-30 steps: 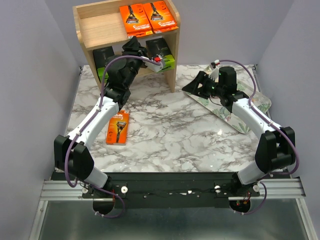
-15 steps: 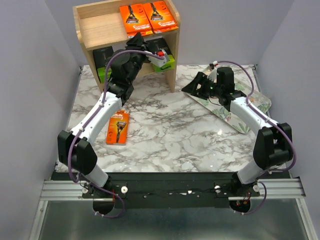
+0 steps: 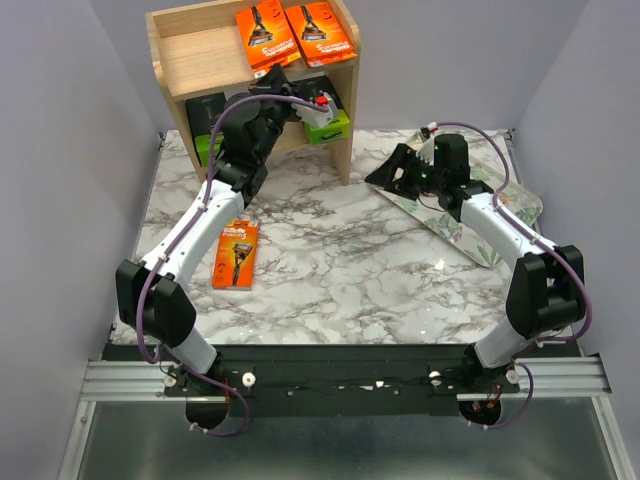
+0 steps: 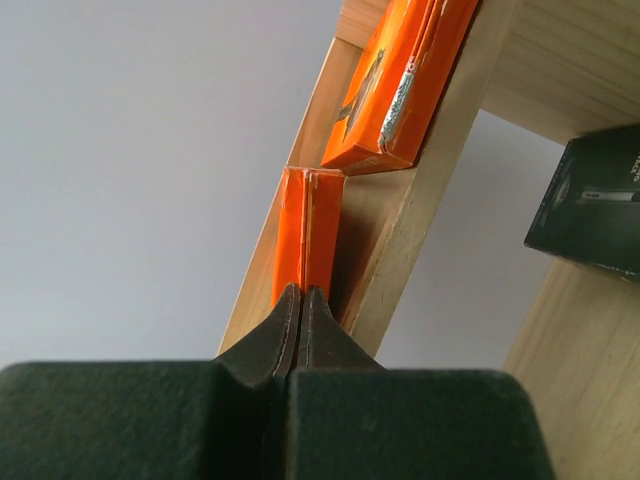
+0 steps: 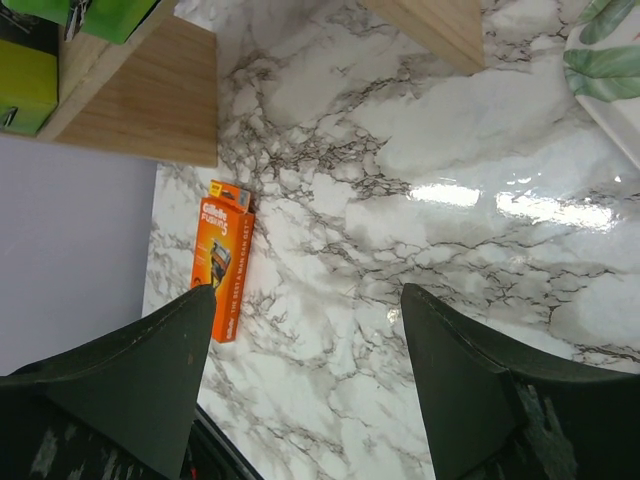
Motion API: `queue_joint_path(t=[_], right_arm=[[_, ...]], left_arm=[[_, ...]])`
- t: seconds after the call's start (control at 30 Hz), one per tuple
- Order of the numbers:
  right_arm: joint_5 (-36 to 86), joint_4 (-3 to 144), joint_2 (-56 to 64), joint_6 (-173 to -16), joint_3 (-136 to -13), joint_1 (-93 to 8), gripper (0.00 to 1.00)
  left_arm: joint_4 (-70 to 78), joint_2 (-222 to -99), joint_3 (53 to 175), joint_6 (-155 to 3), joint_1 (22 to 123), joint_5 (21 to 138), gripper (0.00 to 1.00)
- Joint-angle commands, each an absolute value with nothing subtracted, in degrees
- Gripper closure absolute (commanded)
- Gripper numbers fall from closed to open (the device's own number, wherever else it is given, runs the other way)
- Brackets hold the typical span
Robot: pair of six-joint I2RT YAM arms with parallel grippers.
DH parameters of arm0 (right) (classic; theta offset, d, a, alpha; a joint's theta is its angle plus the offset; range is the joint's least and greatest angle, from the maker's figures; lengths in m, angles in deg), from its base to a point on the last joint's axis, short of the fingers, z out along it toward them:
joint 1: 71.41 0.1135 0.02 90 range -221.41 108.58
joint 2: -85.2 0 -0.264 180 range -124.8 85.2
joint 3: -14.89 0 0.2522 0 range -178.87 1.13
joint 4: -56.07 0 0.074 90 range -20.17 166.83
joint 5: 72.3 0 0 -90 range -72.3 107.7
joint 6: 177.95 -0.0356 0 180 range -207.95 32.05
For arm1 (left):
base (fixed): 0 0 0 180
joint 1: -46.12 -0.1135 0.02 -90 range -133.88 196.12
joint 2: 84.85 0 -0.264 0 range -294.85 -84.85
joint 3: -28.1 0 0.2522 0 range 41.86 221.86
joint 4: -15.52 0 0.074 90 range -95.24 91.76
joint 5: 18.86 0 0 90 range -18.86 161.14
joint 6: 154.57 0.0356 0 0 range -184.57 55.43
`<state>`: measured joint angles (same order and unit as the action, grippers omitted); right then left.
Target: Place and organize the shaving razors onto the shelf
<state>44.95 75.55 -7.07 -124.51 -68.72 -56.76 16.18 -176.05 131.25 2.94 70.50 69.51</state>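
Two orange shaving razors [image 3: 265, 33] [image 3: 320, 30] lie on the top tier of the wooden shelf [image 3: 190, 55]. On the lower tier are two dark packs with green ends [image 3: 207, 118] [image 3: 328, 115]. A third orange pack [image 3: 235, 255] lies on the marble table. My left gripper [image 3: 272, 82] is shut at the top tier's front edge, its tips [image 4: 302, 295] against the end of an orange pack [image 4: 308, 225], with nothing between them. My right gripper [image 3: 395, 170] hangs open and empty over the floral tray [image 3: 500, 215]; its wrist view shows the table pack [image 5: 222, 255].
The shelf's right side panel [image 3: 350, 120] stands on the table close to the tray's left corner. The left half of the top tier is bare wood. The walls of the enclosure close in on both sides.
The left gripper has shut at the top tier's front edge. The left orange pack on top has slid back a little and turned slightly. The right arm is still.
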Motion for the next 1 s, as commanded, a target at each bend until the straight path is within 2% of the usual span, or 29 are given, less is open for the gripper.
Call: queue_joint_path(t=[0.0, 0.67, 0.73, 0.8, 0.87, 0.9, 0.97], right_arm=[[43.2, 76.4, -8.1, -124.6, -70.1, -57.3, 0.17], [42.2, 77.0, -8.7, -125.6, -69.4, -57.4, 0.16], [42.1, 77.0, -8.8, -125.5, -69.4, -57.3, 0.16], [42.0, 77.0, -8.7, -125.4, -69.4, -57.3, 0.16], [42.0, 77.0, -8.5, -125.1, -69.4, -57.4, 0.16], [42.0, 77.0, -8.4, -125.1, -69.5, -57.4, 0.16], [42.1, 77.0, -8.0, -124.9, -69.4, -57.4, 0.16]], left_arm=[[14.8, -174.1, 131.2, 3.5, 69.9, 66.7, 1.0], [11.6, -170.7, 126.5, 6.1, 70.2, 65.2, 1.0], [14.1, -170.6, 124.8, 7.3, 70.5, 65.2, 0.75], [17.2, -169.9, 123.5, 7.7, 70.8, 64.6, 0.56], [19.9, -168.8, 121.2, 7.3, 71.3, 64.5, 0.46], [22.8, -167.0, 120.1, 7.2, 71.6, 64.5, 0.36], [26.2, -164.6, 115.6, 7.5, 73.1, 63.1, 0.26]])
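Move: The left fingers are shut on the near end of the left orange razor pack on the top shelf, whose middle lies about 8 cm ahead and 2 cm left. The other top-shelf razor is also 8 cm ahead, but 8 cm right; beneath that one, some 18 cm lower, stands the right black-green box. From the right hand the held razor is roughly 15 cm ahead, 23 cm left and 25 cm higher. Still pinching, the left hand drags the razor's near end 2 cm left and back, then opens while sinking 3.5 cm. ##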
